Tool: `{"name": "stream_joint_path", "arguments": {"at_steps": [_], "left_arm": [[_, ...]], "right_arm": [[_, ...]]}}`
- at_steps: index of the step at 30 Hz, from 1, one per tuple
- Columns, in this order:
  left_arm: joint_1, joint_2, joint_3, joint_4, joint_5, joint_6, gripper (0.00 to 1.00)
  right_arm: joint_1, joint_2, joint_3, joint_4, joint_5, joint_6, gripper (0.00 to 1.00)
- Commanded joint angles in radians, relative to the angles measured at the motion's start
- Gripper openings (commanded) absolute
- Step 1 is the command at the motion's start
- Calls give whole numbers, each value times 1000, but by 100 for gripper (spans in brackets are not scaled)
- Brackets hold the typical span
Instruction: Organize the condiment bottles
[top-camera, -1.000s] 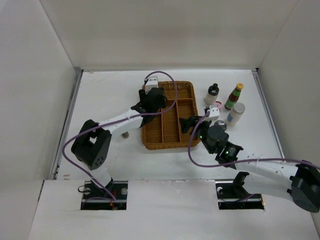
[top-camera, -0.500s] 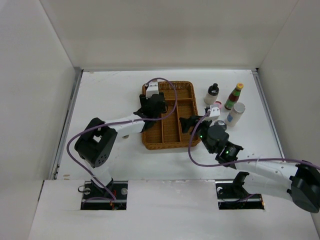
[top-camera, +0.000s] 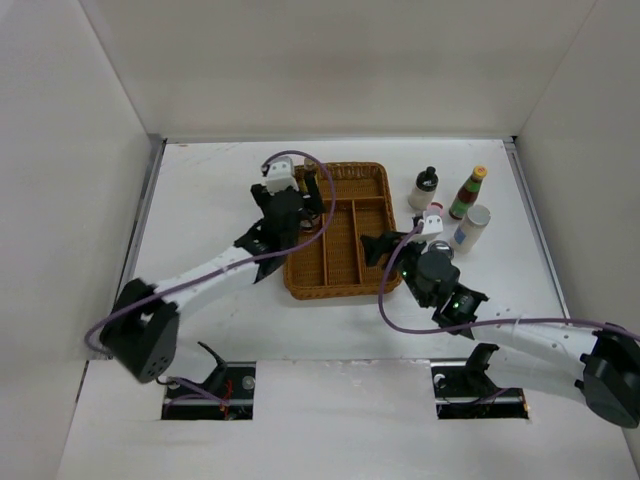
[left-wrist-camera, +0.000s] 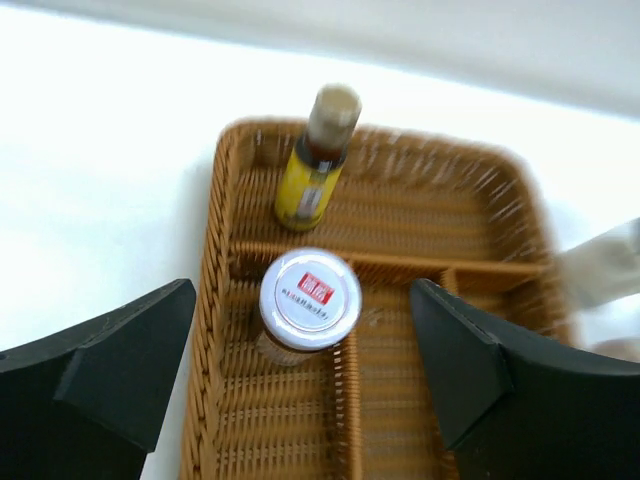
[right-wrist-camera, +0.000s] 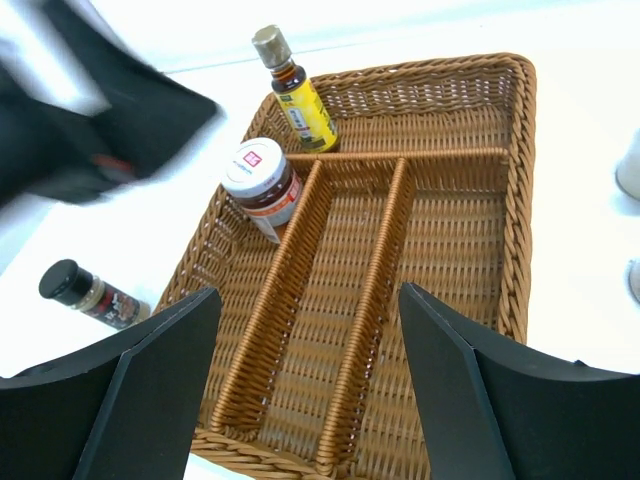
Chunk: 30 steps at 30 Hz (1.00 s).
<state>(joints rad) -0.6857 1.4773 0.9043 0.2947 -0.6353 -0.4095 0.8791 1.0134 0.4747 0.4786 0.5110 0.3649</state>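
The brown wicker tray (top-camera: 384, 170) lies mid-table. In the left wrist view a white-lidded jar (left-wrist-camera: 310, 292) stands in the tray's left compartment, with a yellow-label bottle (left-wrist-camera: 318, 160) upright in the back compartment. My left gripper (left-wrist-camera: 300, 385) hangs open above and just short of the jar, touching nothing. In the top view it (top-camera: 300, 205) sits over the tray's left side. My right gripper (right-wrist-camera: 310, 390) is open and empty over the tray's right side. A black-capped bottle (top-camera: 424, 187), a yellow-capped green-label bottle (top-camera: 467, 192) and a white bottle (top-camera: 470, 228) stand right of the tray.
A black-capped shaker (right-wrist-camera: 90, 292) stands upright on the table left of the tray (right-wrist-camera: 520, 200). A pink-lidded jar (top-camera: 433, 211) peeks out beside the right wrist. White walls enclose the table on three sides. Purple cables loop over both arms.
My left gripper has shifted left and back from the tray's middle, and its arm has swung out to the lower left. The right arm has hardly moved.
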Motion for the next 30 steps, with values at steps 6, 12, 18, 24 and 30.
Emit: {"name": "stream_joint_path", "arguments": {"at_steps": [6, 12, 18, 24, 30], "left_arm": [[53, -386, -120, -375, -15, -127, 63], [156, -526, -234, -589, 9, -206, 65], [183, -500, -283, -574, 43, -215, 67], [202, -427, -304, -522, 56, -213, 62], [222, -417, -320, -522, 55, -215, 45]], "right_arm": [[-7, -3, 4, 26, -2, 17, 79], [-7, 13, 10, 26, -6, 17, 79], [-4, 37, 21, 25, -11, 16, 79], [-4, 34, 24, 20, -11, 11, 79], [-4, 27, 21, 15, -11, 14, 79]]}}
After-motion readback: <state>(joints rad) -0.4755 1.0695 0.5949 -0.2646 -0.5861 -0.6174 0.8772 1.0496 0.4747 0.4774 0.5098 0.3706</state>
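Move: The black-capped bottle stands outside the tray, about 11 cm back from the left hand, 15 cm to its left and 13 cm lower. The white-lidded jar is just below the hand, roughly 3 cm ahead, 2 cm right and 9 cm down; the yellow-labelled bottle is some 12 cm ahead and 2 cm right. The tray's middle lies 2 cm back, 10 cm right. From the right hand the black-capped bottle is about 39 cm left and 1 cm ahead. The left fingers end on either side of the black cap, seeming to touch it, after narrowing from wide open to about half. To get there the hand rises some 7 cm clear of the jar, swings left and back over the tray's left rim, about 15 cm left and 10 cm back, then sinks about 16 cm onto the bottle, its fingers tipping down some 20 degrees. ##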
